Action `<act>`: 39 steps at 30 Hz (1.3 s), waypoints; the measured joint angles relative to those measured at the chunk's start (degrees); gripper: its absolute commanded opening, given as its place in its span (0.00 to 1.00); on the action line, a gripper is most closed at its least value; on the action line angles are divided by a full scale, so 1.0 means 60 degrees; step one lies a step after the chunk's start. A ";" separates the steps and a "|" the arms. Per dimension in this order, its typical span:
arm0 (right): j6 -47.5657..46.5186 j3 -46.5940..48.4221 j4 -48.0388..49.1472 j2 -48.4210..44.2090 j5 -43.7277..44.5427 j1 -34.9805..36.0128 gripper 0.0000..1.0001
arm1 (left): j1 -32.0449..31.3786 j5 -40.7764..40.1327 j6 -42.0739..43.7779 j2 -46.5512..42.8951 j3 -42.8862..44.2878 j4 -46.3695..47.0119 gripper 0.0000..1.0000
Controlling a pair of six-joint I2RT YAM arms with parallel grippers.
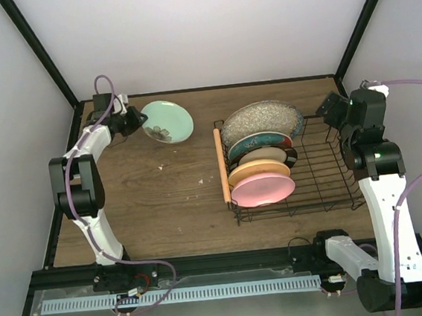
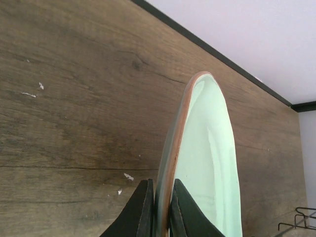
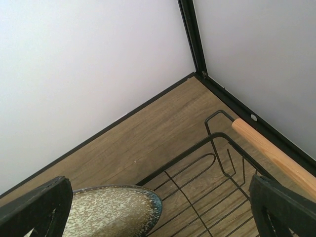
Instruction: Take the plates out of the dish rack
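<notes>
My left gripper [image 1: 137,121] is shut on the rim of the pale green plate [image 1: 169,122] at the far left of the table. In the left wrist view both black fingers [image 2: 143,210] pinch the brown-edged rim of that plate [image 2: 207,163], which is seen edge-on above the wood. The black wire dish rack [image 1: 326,184] stands at the right. In it stand the grey speckled plate [image 1: 260,120], the teal one [image 1: 258,144], the cream [image 1: 267,156], the orange-yellow [image 1: 257,172] and the pink [image 1: 262,189]. My right gripper [image 1: 333,109] hangs open over the rack's far corner, to the right of the grey plate [image 3: 108,212].
A wooden rod handle [image 1: 222,164] runs along the rack's left side and another [image 3: 271,148] along its right. White walls and black frame posts [image 3: 190,34] close in the table's back and sides. Small white specks [image 2: 128,176] lie on the wood.
</notes>
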 measured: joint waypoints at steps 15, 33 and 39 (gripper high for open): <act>0.0459 0.0171 -0.0506 0.0084 -0.0044 0.0000 1.00 | -0.0004 0.0124 -0.0324 0.1490 -0.0007 0.0270 0.05; 0.0674 0.0291 -0.0590 0.0189 -0.0102 0.0000 1.00 | -0.0044 0.0313 -0.0477 0.2229 0.0000 0.0452 0.82; 0.0670 0.0291 -0.0590 0.0189 -0.0106 0.0000 1.00 | -0.0233 0.0299 -0.0401 0.2415 0.0302 0.0423 0.91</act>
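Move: The green plate is still pinched at its left rim by the left hand. The bare patch of table meant for it is centred some 7 cm to this hand's right, neither ahead nor back, and about 14 cm below. The rack's wooden handle lies roughly 18 cm back and 21 cm right, the speckled platter 4 cm back and 34 cm right. From the right hand, the patch is about 22 cm ahead, 45 cm left and 35 cm below. The green plate goes almost straight down to the table left of the rack, the left hand sinking about 8 cm and tipping some 10 degrees further down. There the fingers begin to open and let go of the rim; spreading almost fully, they sink another 2 cm, then ease slightly right. ##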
